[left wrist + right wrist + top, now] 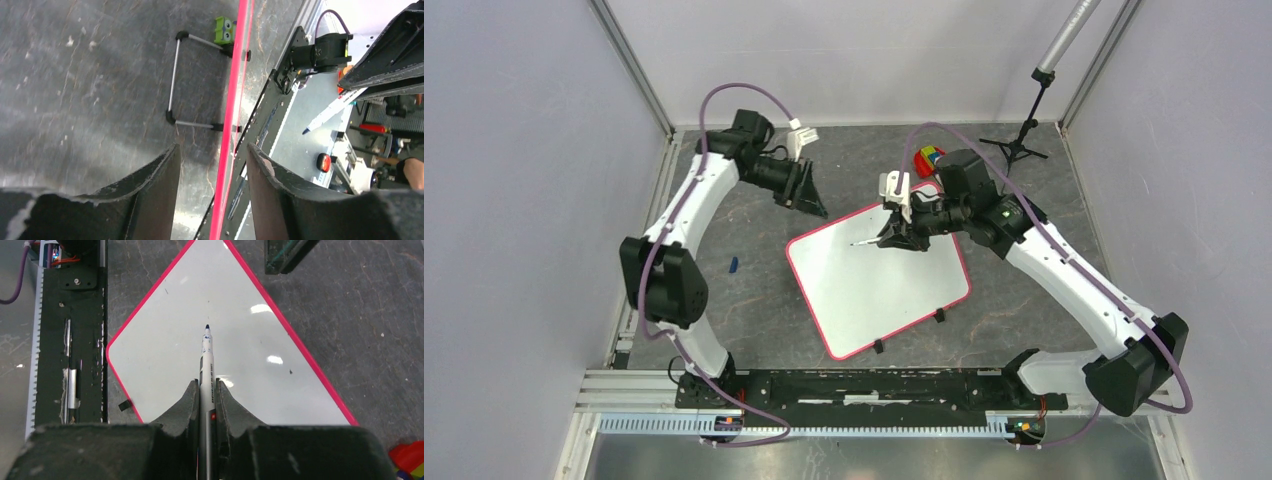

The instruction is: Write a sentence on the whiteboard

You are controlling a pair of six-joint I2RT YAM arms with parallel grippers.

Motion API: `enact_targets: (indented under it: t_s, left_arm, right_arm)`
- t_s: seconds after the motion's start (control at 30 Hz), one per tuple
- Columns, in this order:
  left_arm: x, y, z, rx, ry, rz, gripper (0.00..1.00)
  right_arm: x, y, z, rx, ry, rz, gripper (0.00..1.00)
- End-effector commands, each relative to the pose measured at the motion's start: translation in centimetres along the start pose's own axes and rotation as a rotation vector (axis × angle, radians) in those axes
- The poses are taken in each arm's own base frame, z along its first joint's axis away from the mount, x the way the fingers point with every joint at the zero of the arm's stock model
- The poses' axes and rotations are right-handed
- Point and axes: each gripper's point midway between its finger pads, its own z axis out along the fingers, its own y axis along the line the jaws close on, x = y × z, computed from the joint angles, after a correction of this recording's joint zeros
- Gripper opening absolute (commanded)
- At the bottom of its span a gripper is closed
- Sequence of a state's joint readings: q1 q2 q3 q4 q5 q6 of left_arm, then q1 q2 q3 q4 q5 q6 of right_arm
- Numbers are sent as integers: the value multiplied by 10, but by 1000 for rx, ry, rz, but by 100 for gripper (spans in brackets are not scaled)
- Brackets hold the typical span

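Note:
The whiteboard (pixel 874 290) lies tilted on the grey table, white with a pink-red rim. Its face is blank in the right wrist view (pixel 165 355); no blue sentence shows on it. My right gripper (pixel 894 238) is shut on a white marker (pixel 206 365) with a blue tip, which points over the board's far part. I cannot tell if the tip touches. My left gripper (pixel 812 205) is open at the board's far left corner. In the left wrist view the pink rim (pixel 232 115) runs between its fingers (pixel 212 150) without touching them.
A small blue cap (pixel 734 265) lies left of the board. A colourful toy (pixel 929 158) and a black tripod stand (pixel 1021 140) are behind it. Black clips (pixel 939 316) sit on the board's near edge. The black base rail (pixel 864 385) runs along the front.

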State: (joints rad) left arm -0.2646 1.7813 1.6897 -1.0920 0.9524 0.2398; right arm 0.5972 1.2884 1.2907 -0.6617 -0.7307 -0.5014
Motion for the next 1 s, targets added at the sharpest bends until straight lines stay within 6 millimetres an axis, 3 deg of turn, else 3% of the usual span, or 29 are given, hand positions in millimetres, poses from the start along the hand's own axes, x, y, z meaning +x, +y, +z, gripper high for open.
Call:
enact_targets:
  t_s: [0.0, 0.17, 0.33, 0.77, 0.97]
  left_arm:
    - [18, -19, -28, 6, -46, -7, 58]
    - [34, -18, -36, 10, -65, -47, 56]
    - [41, -18, -35, 8, -65, -60, 47]
    - [42, -15, -32, 23, -58, -72, 18]
    - [41, -14, -31, 23, -58, -71, 11]
  right_arm:
    - [-26, -13, 15, 85, -45, -36, 0]
    - [-42, -5, 38, 93, -43, -57, 0]
    - [-44, 8, 63, 97, -3, -91, 0]
    - [-46, 8, 86, 167, 30, -68, 0]
    - [-45, 10, 90, 177, 40, -68, 0]
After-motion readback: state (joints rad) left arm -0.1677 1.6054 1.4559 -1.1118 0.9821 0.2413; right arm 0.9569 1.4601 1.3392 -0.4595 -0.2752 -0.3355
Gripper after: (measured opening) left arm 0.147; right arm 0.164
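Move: My left fingers are open astride the whiteboard's far edge. The stretch they will close on, by the far left corner, lies about 4 cm back and 4 cm left, 1 cm lower; the marker tip is some 5 cm back and 6 cm right. From my right hand, which holds the marker, the writing spot near that corner is roughly 15 cm left, 1 cm back and 6 cm below; the board's middle is about 6 cm back, 1 cm left and 8 cm below. I slide my open left hand about 5 cm back and left along the far edge towards the corner, stop there, and shut the fingers to pinch the rim. Meanwhile my right hand keeps its grip on the marker and carries it about 9 cm left and some 3 cm down over the board towards the same corner, slowing at the end and tilting only slightly. ##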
